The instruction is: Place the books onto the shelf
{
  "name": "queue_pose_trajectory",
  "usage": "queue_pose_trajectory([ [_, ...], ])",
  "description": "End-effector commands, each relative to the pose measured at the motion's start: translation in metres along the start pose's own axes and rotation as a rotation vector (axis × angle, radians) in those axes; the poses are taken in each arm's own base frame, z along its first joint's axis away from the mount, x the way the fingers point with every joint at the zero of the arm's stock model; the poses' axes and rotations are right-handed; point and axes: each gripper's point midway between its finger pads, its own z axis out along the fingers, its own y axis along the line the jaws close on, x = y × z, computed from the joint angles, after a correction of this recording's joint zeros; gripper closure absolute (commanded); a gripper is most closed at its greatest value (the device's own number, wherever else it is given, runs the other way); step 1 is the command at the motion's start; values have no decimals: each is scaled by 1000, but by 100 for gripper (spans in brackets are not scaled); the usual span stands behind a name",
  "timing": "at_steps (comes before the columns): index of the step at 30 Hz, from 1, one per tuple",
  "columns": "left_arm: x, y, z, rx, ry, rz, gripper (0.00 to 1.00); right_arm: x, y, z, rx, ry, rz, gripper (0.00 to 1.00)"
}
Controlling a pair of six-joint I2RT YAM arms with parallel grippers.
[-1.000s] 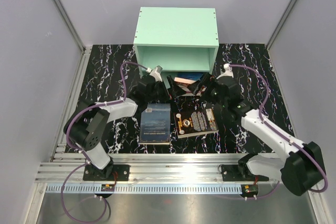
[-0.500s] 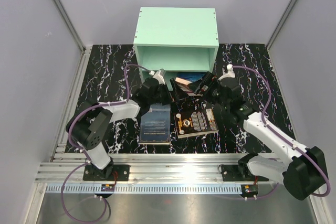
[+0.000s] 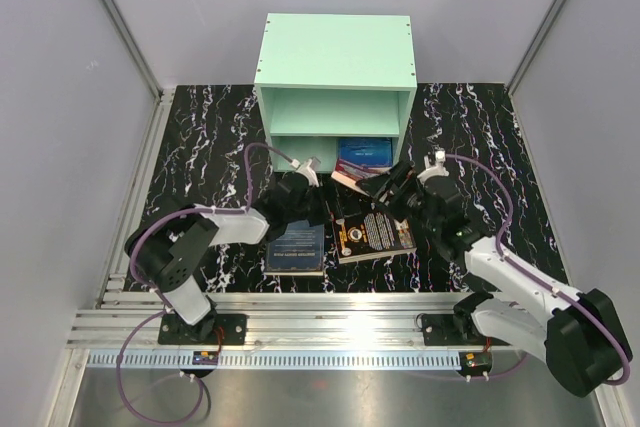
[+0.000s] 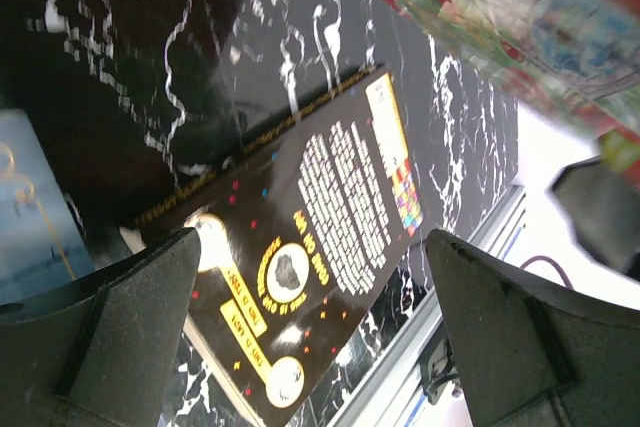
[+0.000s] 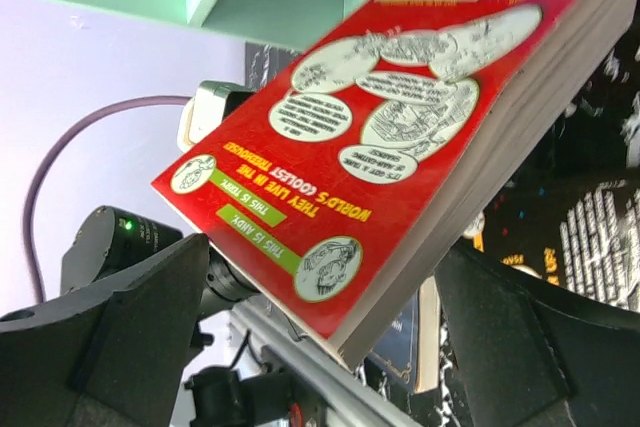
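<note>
The mint-green shelf (image 3: 338, 55) stands at the back, with a blue-and-orange book (image 3: 365, 151) in its lower compartment. A red book (image 3: 350, 180) rests tilted just in front of that opening. In the right wrist view the red book (image 5: 400, 137) has one corner between the wide-apart fingers of my right gripper (image 5: 325, 257), which is open and not touching it. My left gripper (image 4: 312, 247) is open above the black book (image 4: 300, 277). From above, the left gripper (image 3: 320, 205) and right gripper (image 3: 388, 191) flank the red book. The black book (image 3: 375, 232) and the dark blue book (image 3: 297, 245) lie flat on the table.
The marbled black table (image 3: 200, 147) is boxed in by grey walls on three sides. An aluminium rail (image 3: 330, 322) with both arm bases runs along the near edge. Purple cables (image 3: 250, 152) loop over each arm.
Both grippers have drawn back from the shelf opening toward the near edge. The red book now shows between them in front of the shelf.
</note>
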Motion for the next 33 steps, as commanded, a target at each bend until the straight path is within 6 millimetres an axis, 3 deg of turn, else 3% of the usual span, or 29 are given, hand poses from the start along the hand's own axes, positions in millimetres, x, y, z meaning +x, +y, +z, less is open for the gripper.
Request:
queue_pose_trajectory([
  [1,-9,-13,-7,47,-73,1,1,4,23,-9,-159,6,96,0],
  [7,5,-3,-5,41,-56,-25,1,13,9,-12,-157,16,145,0],
  [15,12,-1,-7,33,-51,-30,1,11,-2,-13,-138,-24,196,0],
  [21,19,6,-7,21,-42,-39,1,7,-7,-25,-208,-101,258,0],
  [33,18,1,-8,28,-41,-35,1,11,-32,1,-124,-94,313,1],
])
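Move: The red 13-Storey book hangs tilted at my wide-open right fingers, its middle about 4 cm ahead, 4 cm left and 2 cm below. The book stack in the shelf is some 12 cm ahead, 4 cm left and 12 cm below; the black book lies 18 cm below, 4 cm back and 2 cm left. From my left hand the red book is 5 cm ahead, 9 cm right and 9 cm above; the grey-blue book is 7 cm back, 8 cm left and 8 cm below. I lower my right hand about 6 cm towards the black book, drawing back some 3 cm from the shelf before easing a little forward again, and roll it about 15 degrees so its left side rises. Its fingers stay wide open, straddling the red book's lower corner. My left hand, open too, first backs off 2 cm and sinks slightly, then waits. ##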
